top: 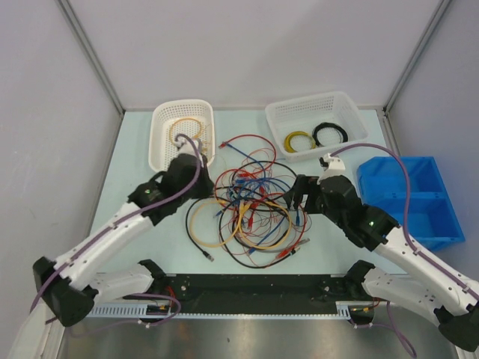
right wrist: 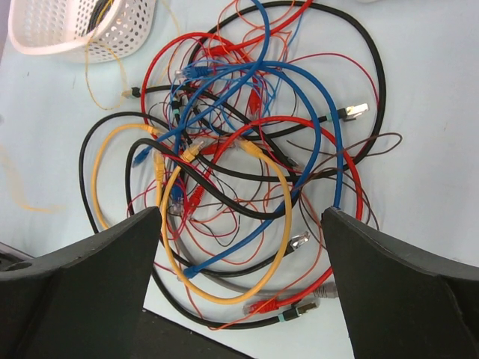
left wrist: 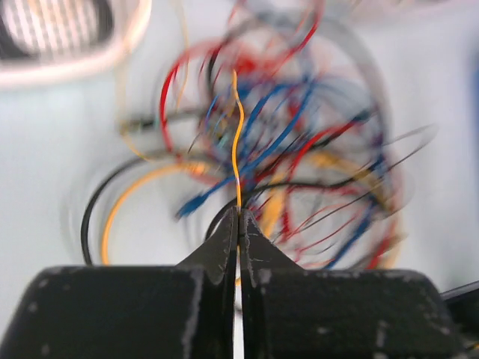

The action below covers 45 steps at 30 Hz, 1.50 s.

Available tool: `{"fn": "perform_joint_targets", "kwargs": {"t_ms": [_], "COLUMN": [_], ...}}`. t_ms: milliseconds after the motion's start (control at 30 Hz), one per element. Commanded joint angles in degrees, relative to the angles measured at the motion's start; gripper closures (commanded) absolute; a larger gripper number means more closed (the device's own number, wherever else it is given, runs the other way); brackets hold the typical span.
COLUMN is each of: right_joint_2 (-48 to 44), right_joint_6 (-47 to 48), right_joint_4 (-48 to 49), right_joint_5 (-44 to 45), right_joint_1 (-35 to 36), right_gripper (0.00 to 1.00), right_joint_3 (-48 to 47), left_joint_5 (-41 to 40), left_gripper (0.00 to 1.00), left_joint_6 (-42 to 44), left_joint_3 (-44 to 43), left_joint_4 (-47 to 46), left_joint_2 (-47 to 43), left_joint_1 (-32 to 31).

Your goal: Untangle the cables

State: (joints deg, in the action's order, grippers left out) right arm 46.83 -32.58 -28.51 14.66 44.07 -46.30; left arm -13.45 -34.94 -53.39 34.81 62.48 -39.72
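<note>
The cables (top: 251, 206) lie in a tangled heap of red, blue, yellow and black loops at the table's middle. My left gripper (left wrist: 239, 213) is shut on a thin yellow-orange wire (left wrist: 236, 142), which runs up from the fingertips toward the blurred heap (left wrist: 299, 149). From above, the left gripper (top: 196, 179) sits at the heap's left edge, just below the left basket. My right gripper (right wrist: 241, 224) hovers open over the heap's right side (right wrist: 247, 149), its fingers (right wrist: 112, 254) wide apart with nothing between them; from above it (top: 299, 196) is at the heap's right edge.
A white basket (top: 161, 149) at the back left holds a thin yellow wire. Another white basket (top: 281, 123) at the back right holds a yellow coil (top: 298, 140) and a black coil (top: 330, 134). A blue bin (top: 408, 198) stands at the right.
</note>
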Motion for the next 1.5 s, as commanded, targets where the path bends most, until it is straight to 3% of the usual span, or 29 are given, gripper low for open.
{"fn": "perform_joint_targets", "kwargs": {"t_ms": [0, 267, 600, 800, 1067, 1267, 1467], "right_joint_2": [0.54, -1.21, -4.37, -3.76, -4.11, -4.73, -4.29], "right_joint_6": [-0.73, -0.64, 1.99, 3.75, 4.10, 4.80, 5.33], "right_joint_4": [1.79, 1.53, 1.79, 1.53, 2.32, 1.27, 0.39], "right_joint_5": [0.99, 1.25, 0.90, -0.76, -3.49, -3.58, -3.32], "right_joint_1": [0.66, 1.36, 0.84, -1.36, -3.12, -3.38, -4.17], "right_gripper": [0.05, 0.06, 0.06, 0.05, 0.05, 0.05, 0.05], "right_joint_3": [0.34, 0.34, -0.01, -0.19, -0.28, -1.24, -1.51], "left_joint_5": [-6.31, -14.23, -6.67, -7.55, -10.72, -12.82, -11.69], "left_gripper": [1.00, 1.00, 1.00, 1.00, 1.00, 1.00, 1.00], "left_joint_6": [3.64, 9.89, 10.86, 11.30, 12.88, 14.19, 13.85], "left_joint_3": [-12.60, -29.56, -43.19, -56.55, -84.14, -84.08, -74.78], "left_joint_4": [5.17, 7.03, 4.13, 3.60, 9.48, 6.68, 4.84], "left_joint_2": [-4.82, 2.46, 15.47, 18.46, 28.74, 29.45, 29.81], "left_joint_1": [-0.35, 1.92, 19.14, 19.69, 19.69, 19.69, 20.74]}}
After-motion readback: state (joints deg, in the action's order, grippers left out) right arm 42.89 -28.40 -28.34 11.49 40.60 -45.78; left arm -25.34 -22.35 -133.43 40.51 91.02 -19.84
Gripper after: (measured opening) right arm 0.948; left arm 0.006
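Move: The left hand, shut on the thin yellow cable, has the left white basket about 26 cm ahead, 13 cm to its left and 10 cm below. The black coil in that basket is some 22 cm ahead, 10 cm left and 12 cm down; the cable pile's middle is 2 cm ahead, 13 cm right and 13 cm down. From the idle right hand the same basket is roughly 29 cm ahead, 32 cm left and 14 cm lower. Keeping its pinch on the thin yellow cable, the left hand hauls it up away from the pile. It rises nearly 20 cm, swings forward and left at about that height, then climbs again to end some 40 cm up, 15 cm forward and 10 cm left, short of the basket and high above its level. The wrist tips the fingers up from their downward slant by about 45 degrees and turns counter-clockwise. ##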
